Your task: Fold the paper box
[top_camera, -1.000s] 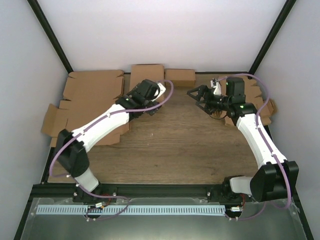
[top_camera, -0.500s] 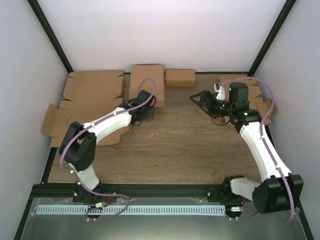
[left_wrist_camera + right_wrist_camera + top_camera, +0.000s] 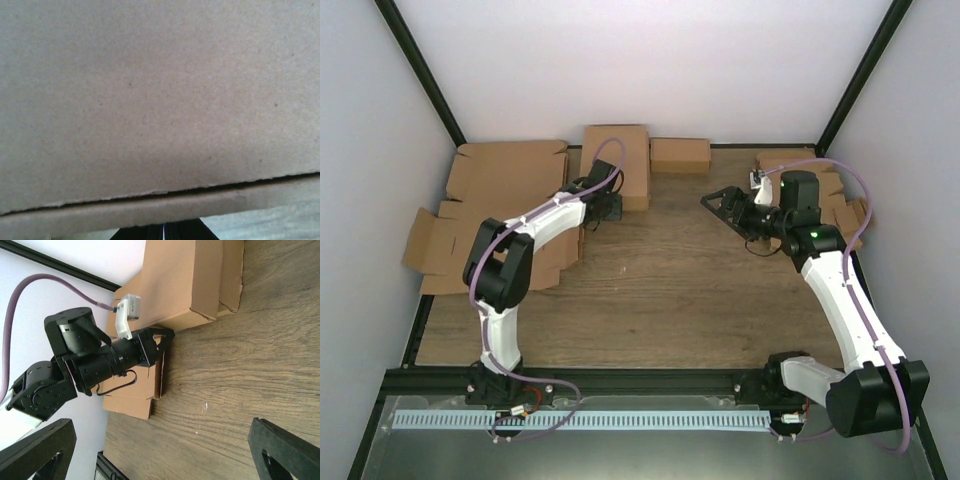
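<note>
The paper box (image 3: 615, 160) lies closed and flat at the back of the table; it shows again as a tan slab (image 3: 192, 280), and its side face with a lid seam (image 3: 160, 110) fills the left wrist view. My left gripper (image 3: 609, 207) is shut with nothing between its fingers (image 3: 163, 232). Its tips (image 3: 166, 336) stand at the box's near edge, by a corner. My right gripper (image 3: 722, 204) hovers open over bare wood to the right of the box, its two dark fingers (image 3: 286, 450) spread wide apart and holding nothing.
Large flat die-cut cardboard sheets (image 3: 505, 195) lie at the left, partly under the left arm. A smaller narrow box (image 3: 680, 155) sits right of the paper box against the back wall. Small notched blanks (image 3: 830, 195) are stacked behind the right arm. Walls enclose the table.
The left gripper went from open to shut, and its arm folded back, lowering the gripper from above the box to its near edge. The right gripper drifted slightly right, still open.
</note>
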`<action>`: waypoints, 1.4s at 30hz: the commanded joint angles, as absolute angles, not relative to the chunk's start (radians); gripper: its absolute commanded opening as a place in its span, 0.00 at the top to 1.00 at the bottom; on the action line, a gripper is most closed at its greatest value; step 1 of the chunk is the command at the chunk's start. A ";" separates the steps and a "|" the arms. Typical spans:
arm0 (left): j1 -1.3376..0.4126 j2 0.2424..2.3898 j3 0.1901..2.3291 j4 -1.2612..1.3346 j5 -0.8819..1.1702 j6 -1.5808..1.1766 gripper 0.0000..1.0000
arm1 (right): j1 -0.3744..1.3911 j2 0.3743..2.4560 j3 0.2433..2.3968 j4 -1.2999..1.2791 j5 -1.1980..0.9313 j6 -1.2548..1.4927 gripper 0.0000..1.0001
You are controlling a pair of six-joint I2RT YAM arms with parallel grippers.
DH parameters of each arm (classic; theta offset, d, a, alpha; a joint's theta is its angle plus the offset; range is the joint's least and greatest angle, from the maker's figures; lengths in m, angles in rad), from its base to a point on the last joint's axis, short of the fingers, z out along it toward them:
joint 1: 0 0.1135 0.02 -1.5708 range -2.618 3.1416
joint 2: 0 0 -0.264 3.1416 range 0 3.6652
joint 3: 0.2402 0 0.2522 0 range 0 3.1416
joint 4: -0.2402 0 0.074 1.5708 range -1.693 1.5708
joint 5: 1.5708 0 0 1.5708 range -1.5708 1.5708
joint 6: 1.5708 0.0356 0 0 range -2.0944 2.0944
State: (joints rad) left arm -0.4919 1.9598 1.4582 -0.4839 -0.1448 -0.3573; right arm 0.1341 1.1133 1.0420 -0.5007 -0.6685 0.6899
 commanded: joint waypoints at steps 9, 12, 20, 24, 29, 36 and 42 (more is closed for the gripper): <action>-0.434 2.116 1.704 -0.513 -0.117 -0.278 0.96 | 0.129 1.136 1.044 -0.502 -0.651 0.658 0.03; -0.431 2.123 1.719 -0.526 -0.121 -0.279 0.96 | 0.129 1.141 1.045 -0.502 -0.652 0.657 0.03; -0.431 2.053 1.667 -0.566 -0.038 -0.308 0.82 | 0.130 1.148 1.050 -0.498 -0.620 0.622 0.03; -0.434 1.875 1.524 -0.534 0.043 -0.340 0.69 | 0.129 1.138 1.060 -0.505 -0.585 0.525 0.00; -0.434 1.562 1.251 -0.445 0.072 -0.375 0.30 | 0.128 1.050 0.963 -0.415 -0.540 0.421 0.00; -0.436 1.145 0.876 -0.290 0.004 -0.417 0.00 | 0.129 0.829 0.670 -0.210 -0.457 0.394 0.00; -0.439 0.881 0.528 -0.103 0.000 -0.436 0.00 | 0.129 0.596 0.340 -0.006 -0.376 0.500 0.00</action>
State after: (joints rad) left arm -0.4351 0.9833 0.6872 -0.2474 0.0158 -0.4183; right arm 0.1341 0.6987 0.4606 -0.1719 -0.4747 0.4419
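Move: The paper box sits on a lower box, overhanging it towards the arms, with its middle some 10 cm ahead of the left hand and about level in height. The lower box's middle is 13 cm ahead and 6 cm down; a small box lies about 17 cm ahead and 13 cm right, also 6 cm down. Flat cardboard spreads around 23 cm left, 2 cm ahead, 9 cm below. From the right hand the paper box is roughly 24 cm ahead, 16 cm left, 19 cm lower. With the left fingers still shut against the near face of the paper box, push it forward about 5 cm over the lower box. Then open the fingers wide and pull back towards the base, rising clear and drifting left, to end some 20 cm back from the push. Finally lower the open right hand about 8 cm, easing back and right as its fingers tip up. ##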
